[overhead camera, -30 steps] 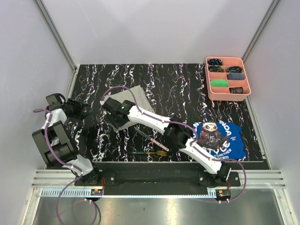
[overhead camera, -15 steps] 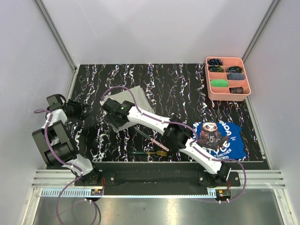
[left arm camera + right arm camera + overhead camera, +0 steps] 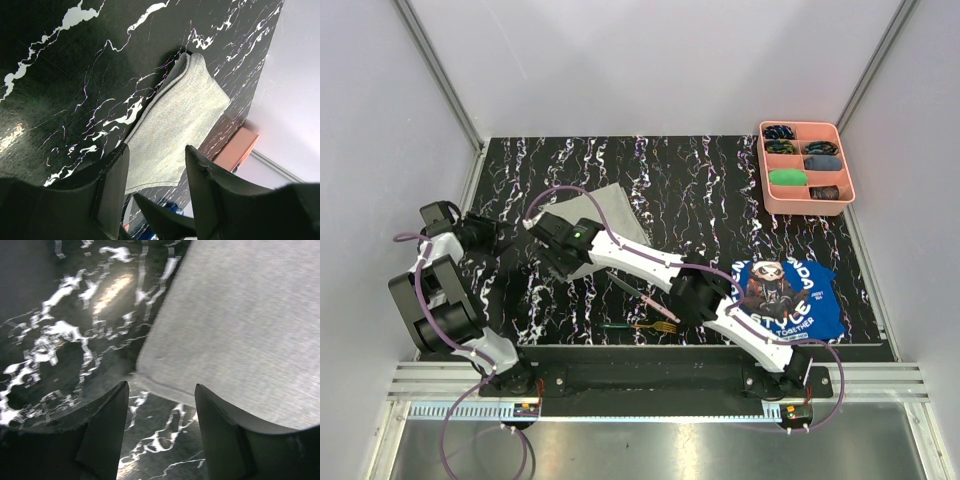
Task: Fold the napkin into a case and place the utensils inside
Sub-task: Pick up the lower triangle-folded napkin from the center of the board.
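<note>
The light grey napkin [image 3: 610,200] lies folded flat on the black marbled table, left of centre; my right arm crosses its near part. My right gripper [image 3: 552,252] hangs over the napkin's near-left corner. In the right wrist view the right gripper [image 3: 161,386] is open and empty, with that corner of the napkin [image 3: 240,325] just beyond its tips. My left gripper [image 3: 500,235] sits to the left, open and empty. The left wrist view shows the left gripper [image 3: 157,150] facing the layered napkin [image 3: 180,120]. The pink-handled knife [image 3: 645,298] and the green-handled fork [image 3: 635,326] lie near the front edge.
A pink compartment tray [image 3: 800,126] with small items stands at the back right. A blue printed cloth [image 3: 785,290] lies at the front right under my right arm. White walls enclose the table on three sides.
My right gripper has shifted slightly left along the napkin's near edge. The left arm, napkin and utensils have not moved.
</note>
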Tool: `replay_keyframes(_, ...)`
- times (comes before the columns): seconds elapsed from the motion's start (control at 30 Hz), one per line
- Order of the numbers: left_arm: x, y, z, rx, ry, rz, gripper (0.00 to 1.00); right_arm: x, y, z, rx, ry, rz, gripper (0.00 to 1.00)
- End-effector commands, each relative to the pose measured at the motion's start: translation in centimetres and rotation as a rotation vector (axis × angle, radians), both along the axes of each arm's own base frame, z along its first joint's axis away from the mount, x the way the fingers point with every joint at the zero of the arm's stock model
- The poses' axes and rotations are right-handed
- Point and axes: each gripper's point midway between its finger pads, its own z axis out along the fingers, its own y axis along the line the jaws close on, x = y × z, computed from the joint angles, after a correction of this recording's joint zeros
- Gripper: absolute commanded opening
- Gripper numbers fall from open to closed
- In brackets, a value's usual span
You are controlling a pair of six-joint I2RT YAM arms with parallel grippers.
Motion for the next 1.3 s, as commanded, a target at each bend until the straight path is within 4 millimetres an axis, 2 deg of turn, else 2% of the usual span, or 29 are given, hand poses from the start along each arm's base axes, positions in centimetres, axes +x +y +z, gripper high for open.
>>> replay_keyframes(0.0, 0.4, -0.2, 0.5, -0.013, -0.040, -0.014, 0.51, -0.9, 2.2, 4.6, 0.122, -0.016, 0.056, 0.64)
replay_keyframes(0.07, 0.4, -0.1, 0.5, -0.014, -0.040, -0.012, 0.51, -0.9, 2.2, 3.8, 0.113, -0.010, 0.058, 0.64)
replay_keyframes(0.2, 0.6, -0.3, 0.7, -0.020, -0.052, -0.024, 0.53, -0.9, 1.4, 1.0, 0.054, 0.005, 0.059, 0.64)
replay_keyframes(0.5, 1.4, -0.6, 3.3, -0.002, -0.214, -0.034, 0.62, -0.8, 0.4, -3.0, -0.023, 0.022, 0.054, 0.61)
replay_keyframes(0.73, 1.4, -0.4, 2.9, -0.001, -0.202, -0.028, 0.70, -0.1, -1.2, -5.5, -0.089, 0.020, 0.013, 0.49)
replay_keyframes(0.77, 1.4, -0.5, 2.8, -0.001, -0.200, -0.028, 0.73, 0.0, -1.3, -5.8, -0.099, 0.017, 0.006, 0.42)
replay_keyframes(0.87, 1.4, -0.7, 2.3, -0.018, -0.190, -0.039, 0.74, 1.0, -1.3, -4.6, -0.082, -0.013, -0.018, 0.32)
replay_keyframes(0.9, 1.4, -0.9, 1.8, -0.027, -0.177, -0.042, 0.74, 1.4, -1.0, -4.0, -0.060, -0.021, -0.025, 0.23)
replay_keyframes(0.93, 1.4, -1.1, 1.6, -0.030, -0.173, -0.049, 0.75, 1.7, -1.0, -3.5, -0.036, -0.008, -0.031, 0.20)
replay_keyframes(0.97, 1.5, -1.5, 1.3, -0.032, -0.168, -0.062, 0.75, 2.0, -0.7, -2.2, 0.001, -0.005, -0.035, 0.17)
replay_keyframes(1.0, 1.7, -1.9, 1.2, -0.030, -0.166, -0.079, 0.75, 2.1, -0.2, -1.5, 0.041, 0.016, -0.038, 0.08)
replay_keyframes(1.07, 2.1, -3.2, 1.0, -0.037, -0.163, -0.124, 0.75, 2.9, -0.4, 0.8, 0.100, 0.025, -0.055, 0.02)
replay_keyframes(1.1, 2.4, -3.6, 0.7, -0.052, -0.151, -0.131, 0.75, 3.1, -0.1, 1.7, 0.140, 0.034, -0.058, 0.00)
replay_keyframes(1.17, 2.8, -5.0, 0.5, -0.062, -0.145, -0.165, 0.76, 3.7, -0.7, 3.6, 0.183, 0.040, -0.072, 0.00)
replay_keyframes(1.2, 3.2, -5.4, 0.3, -0.064, -0.140, -0.178, 0.76, 3.6, -0.2, 4.4, 0.228, 0.062, -0.060, 0.00)
replay_keyframes(1.23, 3.6, -5.7, 0.3, -0.063, -0.143, -0.189, 0.75, 3.7, -0.4, 6.0, 0.262, 0.061, -0.061, 0.00)
replay_keyframes(1.27, 3.9, -6.6, 0.3, -0.059, -0.144, -0.211, 0.76, 3.8, -1.0, 5.7, 0.264, 0.079, -0.071, 0.00)
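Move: The napkin's near-left corner lies almost straight under the right hand, about 3 cm below its open fingers. The napkin's far-left corner is some 18 cm ahead and 4 cm left of that hand; the knife's middle lies roughly 19 cm to its right and 5 cm back, the fork's 18 cm right and 13 cm back. From the left hand the near-left corner is about 12 cm right, 7 cm back and 7 cm lower. The right hand eases about 1 cm back and to its left, sinks some 3 cm onto the napkin's near-left corner and closes its fingers to pinch it, then draws the held corner about 3 cm forward and slightly right, barely rising. The left hand, at first nearly still, opens its fingers wider as its wrist tips up a little, then swings about 4 cm right towards the napkin, dipping and turning slightly clockwise, without touching it yet. ##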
